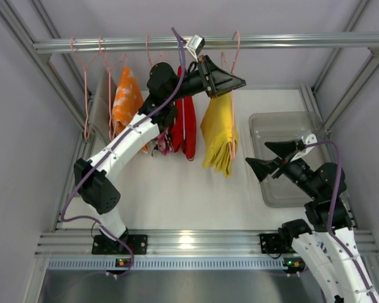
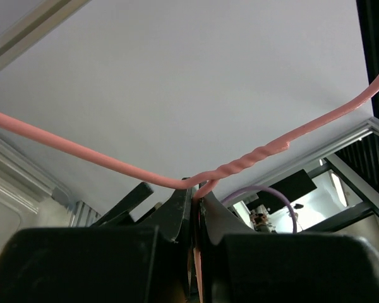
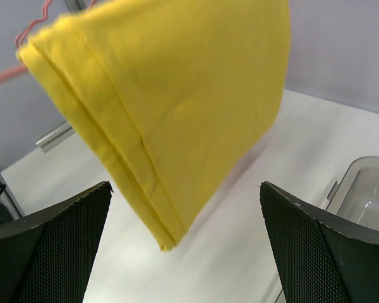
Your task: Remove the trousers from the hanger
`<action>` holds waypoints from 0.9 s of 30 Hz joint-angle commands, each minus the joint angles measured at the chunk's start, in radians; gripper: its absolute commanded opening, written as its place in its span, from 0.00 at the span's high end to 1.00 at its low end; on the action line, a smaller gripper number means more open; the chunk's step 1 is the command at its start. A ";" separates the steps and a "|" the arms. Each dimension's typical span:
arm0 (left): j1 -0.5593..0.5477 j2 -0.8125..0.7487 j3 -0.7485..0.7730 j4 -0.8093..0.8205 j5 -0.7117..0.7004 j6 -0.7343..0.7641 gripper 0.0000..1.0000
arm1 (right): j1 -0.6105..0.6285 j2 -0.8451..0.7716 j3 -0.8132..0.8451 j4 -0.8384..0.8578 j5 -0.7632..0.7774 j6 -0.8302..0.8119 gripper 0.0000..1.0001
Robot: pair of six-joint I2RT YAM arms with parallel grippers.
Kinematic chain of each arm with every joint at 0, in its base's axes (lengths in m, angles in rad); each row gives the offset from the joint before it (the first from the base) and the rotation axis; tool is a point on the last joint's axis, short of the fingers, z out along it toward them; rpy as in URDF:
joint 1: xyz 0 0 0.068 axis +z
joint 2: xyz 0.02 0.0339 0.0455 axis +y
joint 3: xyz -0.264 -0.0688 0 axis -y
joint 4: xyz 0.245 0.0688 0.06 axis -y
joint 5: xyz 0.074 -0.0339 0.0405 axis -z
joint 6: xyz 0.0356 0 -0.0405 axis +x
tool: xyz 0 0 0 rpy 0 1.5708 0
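Observation:
The yellow trousers [image 1: 218, 132] hang folded over the pale pink hanger [image 1: 236, 45], whose hook sits on the top rail. My left gripper [image 1: 235, 83] is shut on the hanger's wire just above the cloth. In the left wrist view the pink hanger [image 2: 114, 165] runs across, pinched in the left gripper [image 2: 198, 197] below its twisted neck. My right gripper [image 1: 270, 158] stands open just right of the trousers' lower end, apart from them. In the right wrist view the trousers [image 3: 177, 107] hang ahead of the open right gripper [image 3: 186, 252], with nothing between the fingers.
An orange-and-white garment [image 1: 126, 98] and a red garment [image 1: 184, 129] hang left of the trousers, behind my left arm. Pink hangers [image 1: 85, 82] hang at the far left, holding a grey garment and the orange-and-white one. A clear plastic bin [image 1: 284, 118] lies at the right, under my right arm.

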 commanded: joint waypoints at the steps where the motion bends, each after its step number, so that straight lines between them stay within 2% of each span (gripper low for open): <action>1: 0.002 0.000 0.138 0.131 -0.052 -0.006 1.00 | -0.003 -0.036 -0.036 0.025 -0.049 -0.078 0.01; 10: 0.002 0.048 0.275 0.099 -0.081 0.002 1.00 | 0.018 -0.067 -0.183 0.126 -0.104 -0.101 0.01; 14: -0.001 0.060 0.329 0.089 -0.092 -0.024 1.00 | 0.044 -0.047 -0.234 0.218 -0.046 -0.130 0.01; 19: -0.002 0.072 0.355 0.076 -0.101 -0.032 1.00 | 0.103 0.010 -0.270 0.294 -0.049 -0.186 0.01; 22: -0.001 0.075 0.361 0.072 -0.103 -0.032 1.00 | 0.193 0.030 -0.280 0.306 0.009 -0.264 0.00; 25: -0.002 0.077 0.373 0.069 -0.103 -0.038 1.00 | 0.297 0.066 -0.283 0.326 0.197 -0.336 0.01; 27: -0.001 0.077 0.386 0.068 -0.103 -0.038 1.00 | 0.348 0.109 -0.290 0.349 0.263 -0.371 0.02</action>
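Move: The yellow trousers hang over the bar of the pink hanger, whose neck the left hand already pinches; their middle is about 22 cm below that hand, some 3 cm to its left and 1 cm back. From the open right hand it lies about 11 cm left, 6 cm ahead and 3 cm lower. The red trousers are roughly 22 cm left and 12 cm ahead of the right hand, at about its height; the tray is some 11 cm right, 10 cm ahead and 32 cm below. Keeping its pinch on the hanger's neck, the left hand lifts hanger and trousers about 4 cm, mostly early on, easing slightly forward. The right hand, fingers wide open and not seen to touch cloth, sinks about 10 cm to the hem's height, then swings some 5 cm left towards the near lower corner, rolling its left side down and turning counter-clockwise, each 10 degrees or so. ##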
